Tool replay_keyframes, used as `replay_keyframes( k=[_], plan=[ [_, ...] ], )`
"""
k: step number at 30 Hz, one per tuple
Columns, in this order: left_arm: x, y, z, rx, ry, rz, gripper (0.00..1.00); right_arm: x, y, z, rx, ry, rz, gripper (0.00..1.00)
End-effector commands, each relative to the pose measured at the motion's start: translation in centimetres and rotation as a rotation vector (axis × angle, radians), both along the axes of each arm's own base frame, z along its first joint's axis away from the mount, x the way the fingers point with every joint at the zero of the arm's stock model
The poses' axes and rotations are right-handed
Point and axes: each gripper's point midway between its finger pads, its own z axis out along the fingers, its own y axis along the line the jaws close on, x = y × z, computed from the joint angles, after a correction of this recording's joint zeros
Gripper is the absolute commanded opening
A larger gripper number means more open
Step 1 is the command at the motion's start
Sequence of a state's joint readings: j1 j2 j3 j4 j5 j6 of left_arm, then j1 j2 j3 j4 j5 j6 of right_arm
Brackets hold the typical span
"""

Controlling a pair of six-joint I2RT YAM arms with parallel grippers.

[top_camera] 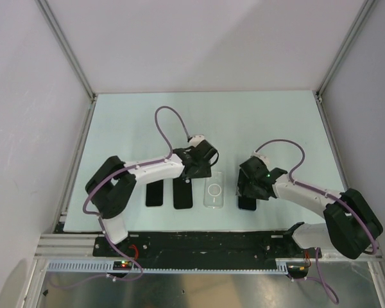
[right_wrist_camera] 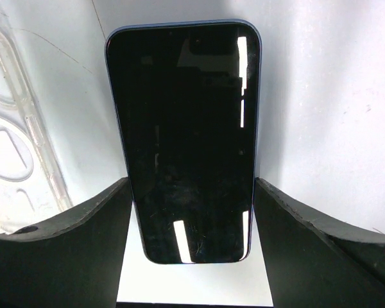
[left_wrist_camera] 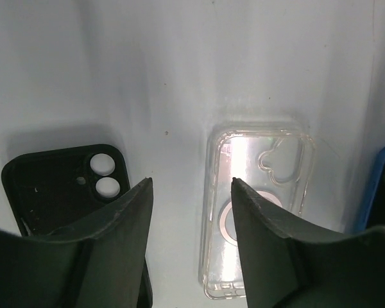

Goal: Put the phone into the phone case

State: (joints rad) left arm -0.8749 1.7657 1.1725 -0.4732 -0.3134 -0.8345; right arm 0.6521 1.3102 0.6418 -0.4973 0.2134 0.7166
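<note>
A dark-screened phone [right_wrist_camera: 186, 128] with a blue rim lies lengthwise between my right gripper's fingers. My right gripper [right_wrist_camera: 192, 183] has both fingers pressed against the phone's long edges, near its lower end. From above, the phone [top_camera: 247, 204] pokes out below the right gripper [top_camera: 251, 186]. A clear phone case [left_wrist_camera: 269, 160] with a ring in its back lies open side up on the table. My left gripper [left_wrist_camera: 191, 181] hovers over the clear case's left edge, jaws apart and holding nothing. Its right finger [left_wrist_camera: 263, 224] covers part of the case.
A black phone case [left_wrist_camera: 51, 186] with two camera holes lies left of the clear case [top_camera: 215, 191]. Further left is another flat black item [top_camera: 154, 194]. All lie in a row near the table's [top_camera: 244, 122] front edge. White walls stand on three sides.
</note>
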Motion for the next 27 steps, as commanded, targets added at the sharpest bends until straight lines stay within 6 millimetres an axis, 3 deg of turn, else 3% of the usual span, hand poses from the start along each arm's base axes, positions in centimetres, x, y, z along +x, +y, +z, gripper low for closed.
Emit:
replay_keyframes(
  k=[1, 8, 15, 27],
  plan=[
    [1.0, -1.4, 0.5, -0.026, -0.043, -0.007, 0.55, 0.4, 1.0, 1.4, 0.099, -0.016, 0.027, 0.54],
    [0.0, -2.9, -1.2, -0.032, -0.008, -0.04, 0.53, 0.9, 1.0, 2.4, 0.171, -0.021, 0.025, 0.54],
    [-0.4, -3.0, -2.2, -0.047, 0.015, -0.003, 0.45, 1.1, 1.5, 3.1, 0.247, -0.011, 0.043, 0.54],
    [0.0, -1.8, -2.1, -0.078, -0.009, 0.154, 0.09, 1.8, 2.9, 4.2, 0.396, 0.0, 0.097, 0.54]
  ],
)
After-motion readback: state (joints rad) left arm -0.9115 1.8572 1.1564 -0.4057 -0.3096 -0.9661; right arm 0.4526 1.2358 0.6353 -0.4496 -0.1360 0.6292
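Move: The clear case lies under the left hand, its middle about 5 cm back, 2 cm to the right and 4 cm below; the black case is some 11 cm to that hand's left and 6 cm back, a few centimetres down. From the right hand, which already holds the phone by its long sides, the clear case's middle is about 14 cm to the left, 3 cm ahead and roughly 1 cm lower. The left hand sinks about 3 cm while easing some 2 cm left and slightly back, bringing its half-open fingers astride the clear case's left wall, then nearly shuts them on that rim, one tip outside and one inside. Meanwhile the right hand keeps its grip on the phone and raises it about 2.5 cm, drifting slightly left towards the clear case and rolling some 15 degrees so that the phone's left edge comes up. ##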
